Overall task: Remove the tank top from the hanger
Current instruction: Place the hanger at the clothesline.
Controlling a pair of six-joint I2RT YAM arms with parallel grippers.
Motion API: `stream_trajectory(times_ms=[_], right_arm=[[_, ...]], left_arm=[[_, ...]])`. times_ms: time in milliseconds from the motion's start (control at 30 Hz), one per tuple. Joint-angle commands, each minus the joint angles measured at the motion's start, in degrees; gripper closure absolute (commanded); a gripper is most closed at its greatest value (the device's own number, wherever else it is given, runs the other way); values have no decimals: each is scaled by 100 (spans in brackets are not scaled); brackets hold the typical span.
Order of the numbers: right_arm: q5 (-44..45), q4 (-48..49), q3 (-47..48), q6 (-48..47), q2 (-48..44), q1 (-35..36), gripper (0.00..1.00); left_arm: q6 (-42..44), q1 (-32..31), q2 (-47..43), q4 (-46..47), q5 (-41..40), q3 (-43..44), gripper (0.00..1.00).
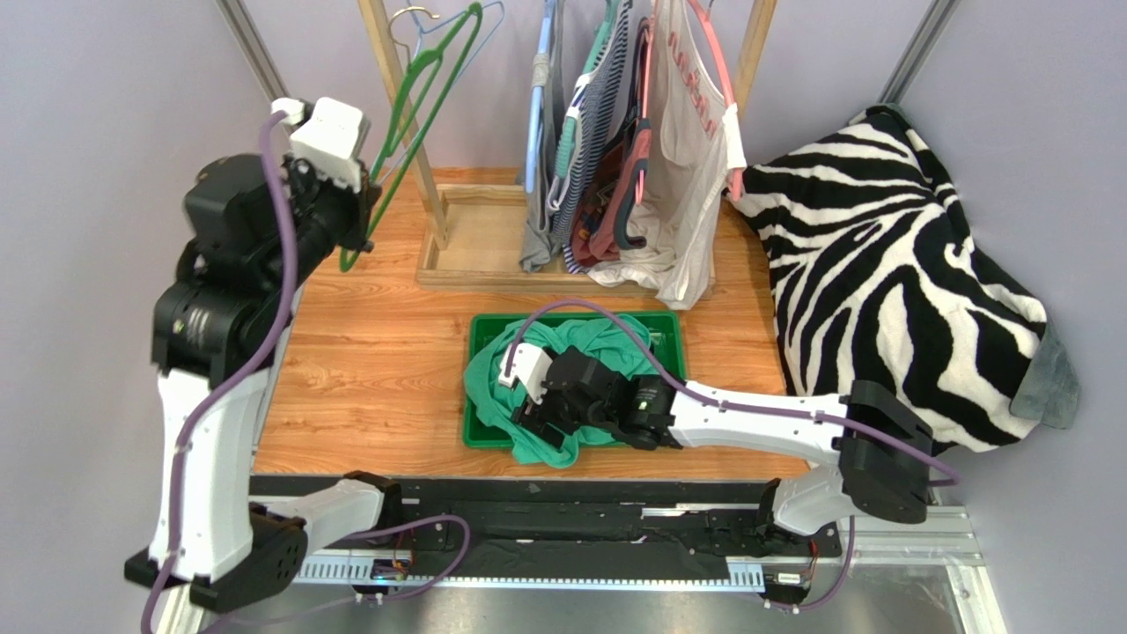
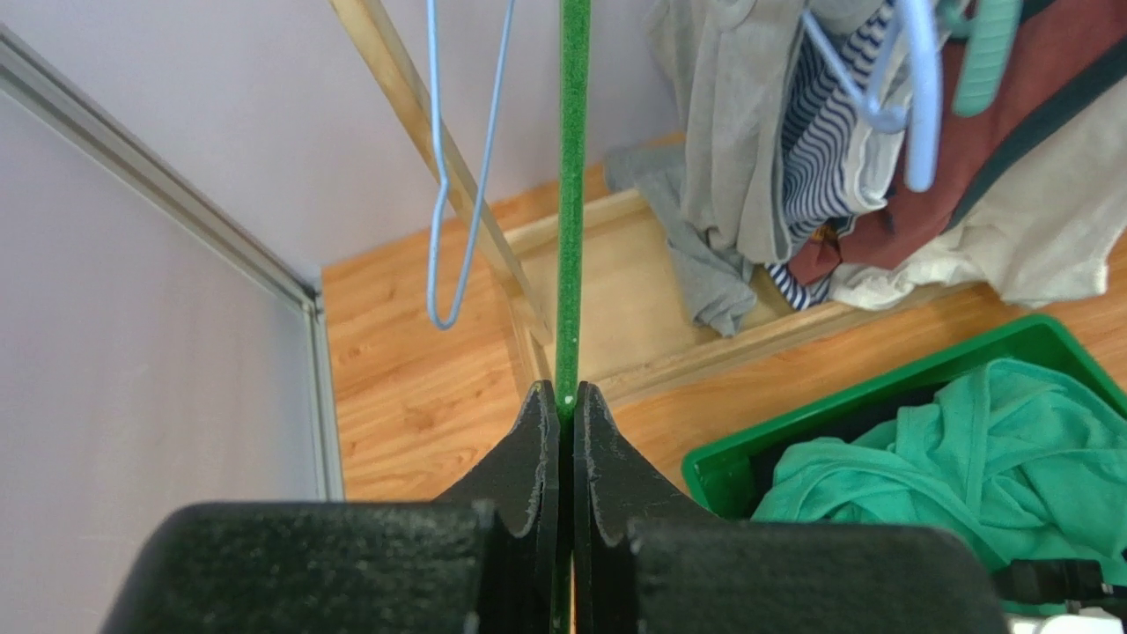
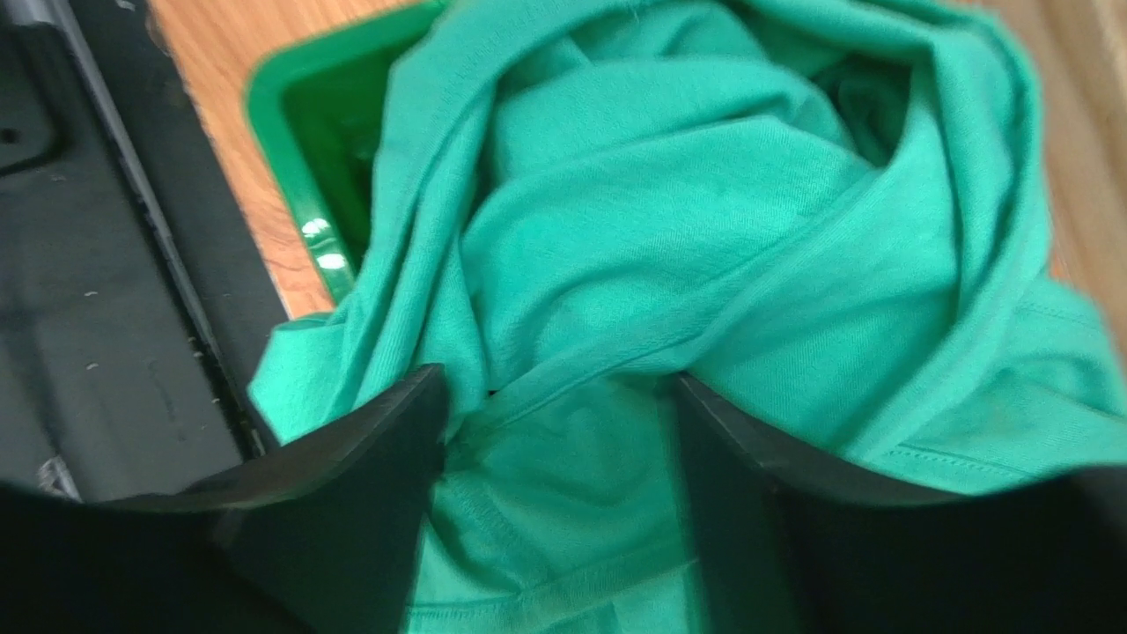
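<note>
The green tank top (image 1: pixel 619 338) (image 3: pixel 662 238) lies crumpled in a green bin (image 1: pixel 483 324) (image 3: pixel 307 60) at the table's middle, off the hanger. My right gripper (image 1: pixel 540 420) (image 3: pixel 556 383) sits low over its near part, open, with folds of the fabric between its wide-spread fingers. The bare green hanger (image 1: pixel 421 93) (image 2: pixel 572 198) is held up at the far left. My left gripper (image 1: pixel 357 222) (image 2: pixel 572 396) is shut on its thin lower bar, well apart from the bin (image 2: pixel 926 383).
A wooden rack (image 1: pixel 479 245) at the back carries several hung garments (image 1: pixel 635 145) and an empty blue wire hanger (image 2: pixel 457 159). A zebra-print blanket (image 1: pixel 900 264) covers the right side. A black rail (image 1: pixel 569 509) runs along the near edge.
</note>
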Motion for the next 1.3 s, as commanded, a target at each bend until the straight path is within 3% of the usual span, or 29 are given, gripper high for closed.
stream_trajectory(times_ms=[0, 33, 133, 300, 467, 800, 1267], right_arm=[[626, 340, -71, -93, 308, 35, 45], [678, 314, -28, -110, 361, 44, 59], [1187, 296, 60, -145, 458, 26, 70], [1838, 603, 157, -93, 107, -325, 71], [2217, 902, 52, 30, -113, -676, 73], [1488, 893, -229, 531, -113, -712, 75], [1127, 745, -537, 821, -430, -703, 76]], left_arm=[[-322, 39, 521, -152, -309, 574, 100], [-348, 56, 810, -231, -274, 707, 100], [-462, 91, 1311, -407, -89, 1130, 100], [-559, 214, 2523, -978, 253, 2605, 100], [-629, 250, 2983, -970, 333, 3159, 100], [-1086, 574, 3800, -838, 552, 3705, 100], [-1341, 654, 3915, -522, 1098, 4022, 100]])
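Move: For the left hand, which holds the green hanger, the clothesline spot lies about 28 cm ahead, 3 cm right and 10 cm higher; the empty blue hanger hangs roughly 20 cm ahead, 4 cm right, near hand height, and the gray top some 18 cm ahead, 19 cm right and 20 cm lower. The open right hand has the green tank top's middle 5 cm ahead, 4 cm right, 3 cm below; the tray's middle is 7 cm ahead, 6 cm right, 5 cm below. Forward by about 16 cm, the left hand carries the green hanger towards the clothesline beside the blue hanger, tipping down some 15 degrees, dipping and then easing up slightly, fingers still shut. The right hand dips, closes on the green tank top and drags cloth forward and right while rising, then eases back and down, turning clockwise overall. ##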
